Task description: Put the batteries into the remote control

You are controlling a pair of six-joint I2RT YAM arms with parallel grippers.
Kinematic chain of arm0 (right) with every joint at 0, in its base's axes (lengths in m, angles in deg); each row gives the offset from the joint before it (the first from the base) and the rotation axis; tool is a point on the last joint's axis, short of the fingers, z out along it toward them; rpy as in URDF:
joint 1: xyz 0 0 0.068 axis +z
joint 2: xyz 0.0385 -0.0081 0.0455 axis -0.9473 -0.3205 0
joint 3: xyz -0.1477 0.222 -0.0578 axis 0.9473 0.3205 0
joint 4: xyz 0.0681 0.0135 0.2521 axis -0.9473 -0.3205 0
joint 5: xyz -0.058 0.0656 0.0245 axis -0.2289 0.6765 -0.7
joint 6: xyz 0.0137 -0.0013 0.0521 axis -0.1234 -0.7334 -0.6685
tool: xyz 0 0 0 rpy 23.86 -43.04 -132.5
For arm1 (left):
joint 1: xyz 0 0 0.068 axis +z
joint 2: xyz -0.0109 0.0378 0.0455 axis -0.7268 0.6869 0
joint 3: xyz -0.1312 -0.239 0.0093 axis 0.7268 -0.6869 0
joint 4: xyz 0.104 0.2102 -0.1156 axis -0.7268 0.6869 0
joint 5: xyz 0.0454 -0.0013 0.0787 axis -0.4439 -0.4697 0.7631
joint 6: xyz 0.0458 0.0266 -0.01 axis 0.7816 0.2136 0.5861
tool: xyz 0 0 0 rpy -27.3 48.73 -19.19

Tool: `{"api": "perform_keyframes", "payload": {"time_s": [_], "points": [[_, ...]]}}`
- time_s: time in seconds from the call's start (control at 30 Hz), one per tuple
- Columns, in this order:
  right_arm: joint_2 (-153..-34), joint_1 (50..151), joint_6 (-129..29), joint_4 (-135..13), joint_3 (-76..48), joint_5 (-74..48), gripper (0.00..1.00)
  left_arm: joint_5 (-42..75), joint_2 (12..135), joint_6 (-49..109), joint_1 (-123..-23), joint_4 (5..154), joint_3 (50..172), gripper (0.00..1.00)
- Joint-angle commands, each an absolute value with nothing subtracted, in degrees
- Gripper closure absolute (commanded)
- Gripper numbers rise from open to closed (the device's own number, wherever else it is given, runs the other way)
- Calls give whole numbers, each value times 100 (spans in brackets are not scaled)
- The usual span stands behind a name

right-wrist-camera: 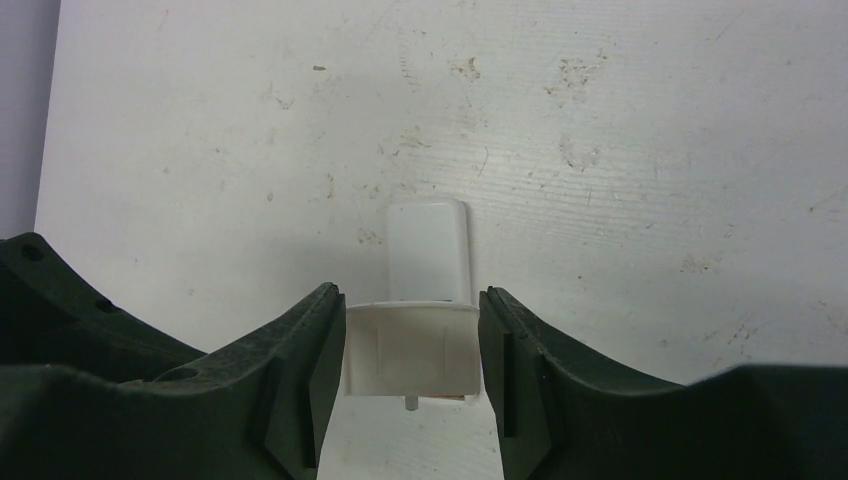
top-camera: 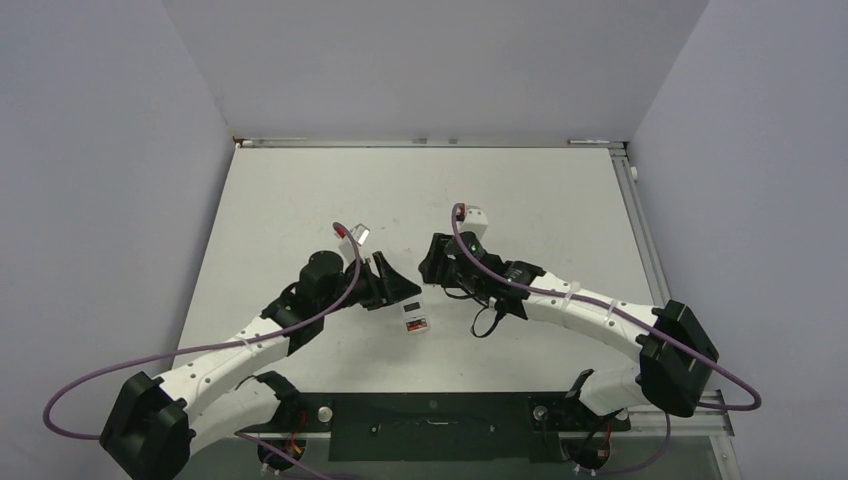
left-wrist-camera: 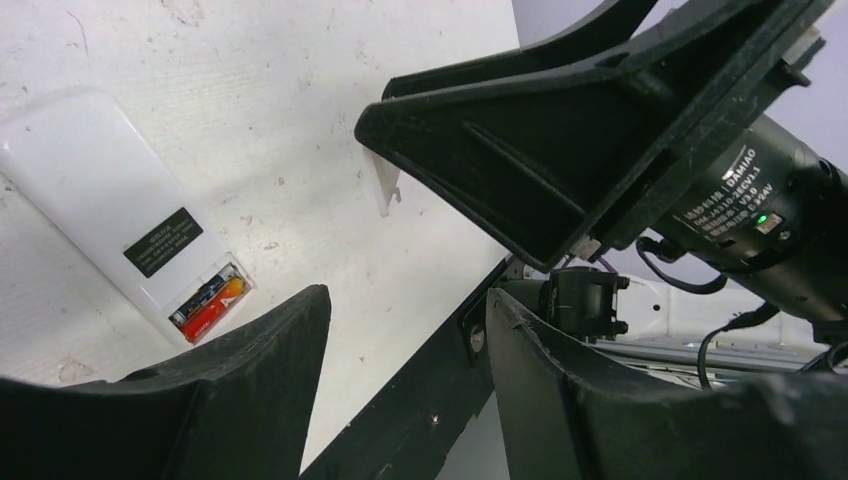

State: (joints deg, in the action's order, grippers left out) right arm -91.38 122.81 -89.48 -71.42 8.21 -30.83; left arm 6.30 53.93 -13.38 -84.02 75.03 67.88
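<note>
The remote control [left-wrist-camera: 110, 205] lies on its front on the table, plain white back up, close to my left gripper [left-wrist-camera: 405, 295]. Its recess at the near end is uncovered, and the two batteries [left-wrist-camera: 208, 303] lie in it side by side, one reddish, one dark. In the top view the remote control [top-camera: 412, 308] is between the two arms. My left gripper [top-camera: 392, 285] is open with nothing between its fingers. My right gripper [right-wrist-camera: 411, 292] is shut on a small white battery cover [right-wrist-camera: 412, 350], held well above the table. That cover [left-wrist-camera: 388, 185] also shows as a thin sliver under a right finger [left-wrist-camera: 520, 160].
The white table [top-camera: 300, 200] is scuffed and bounded by grey walls on three sides. A black rail [top-camera: 430, 425] runs along the near edge between the arm bases. Purple cables [top-camera: 200, 350] loop off both arms.
</note>
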Motion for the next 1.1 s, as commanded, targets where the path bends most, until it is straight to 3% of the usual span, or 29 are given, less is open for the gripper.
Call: {"api": "perform_keyframes", "payload": {"time_s": [0.0, 0.23, 1.07], "points": [[-8976, 12381, -9141, -6871, 759, -3181, 91, 727, 5550, -1407, -8432, 6934, 6798, 47], [-9021, 12477, -9230, -6756, 758, -3158, 92, 724, 5732, -1408, -8432, 6770, 6785, 55], [-9000, 12678, -9344, -6562, 840, -3105, 91, 837, 6141, -1432, -8432, 6543, 6948, 70]]}}
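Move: The battery cover, still pinched in my right fingers, is about 5 cm ahead of my left hand, 5 to its right and 2 below. The remote's middle lies some 3 cm ahead, 2 right and 12 below my left hand; its battery bay sits about 1 cm back, 2 right and 12 below. From my right hand, the waiting left fingers are roughly 5 cm back, 5 left and 2 above; the remote is 2 back, 3 left and 10 below. I bring both hands together over the remote. My left hand eases down and forward, about 2.5 cm in all, towards the cover while its fingers close from a bit over half open to about a third, not yet shut. My right hand keeps its pinch and carries the cover some 3 cm left and back, rising slightly, towards the left fingertips. ##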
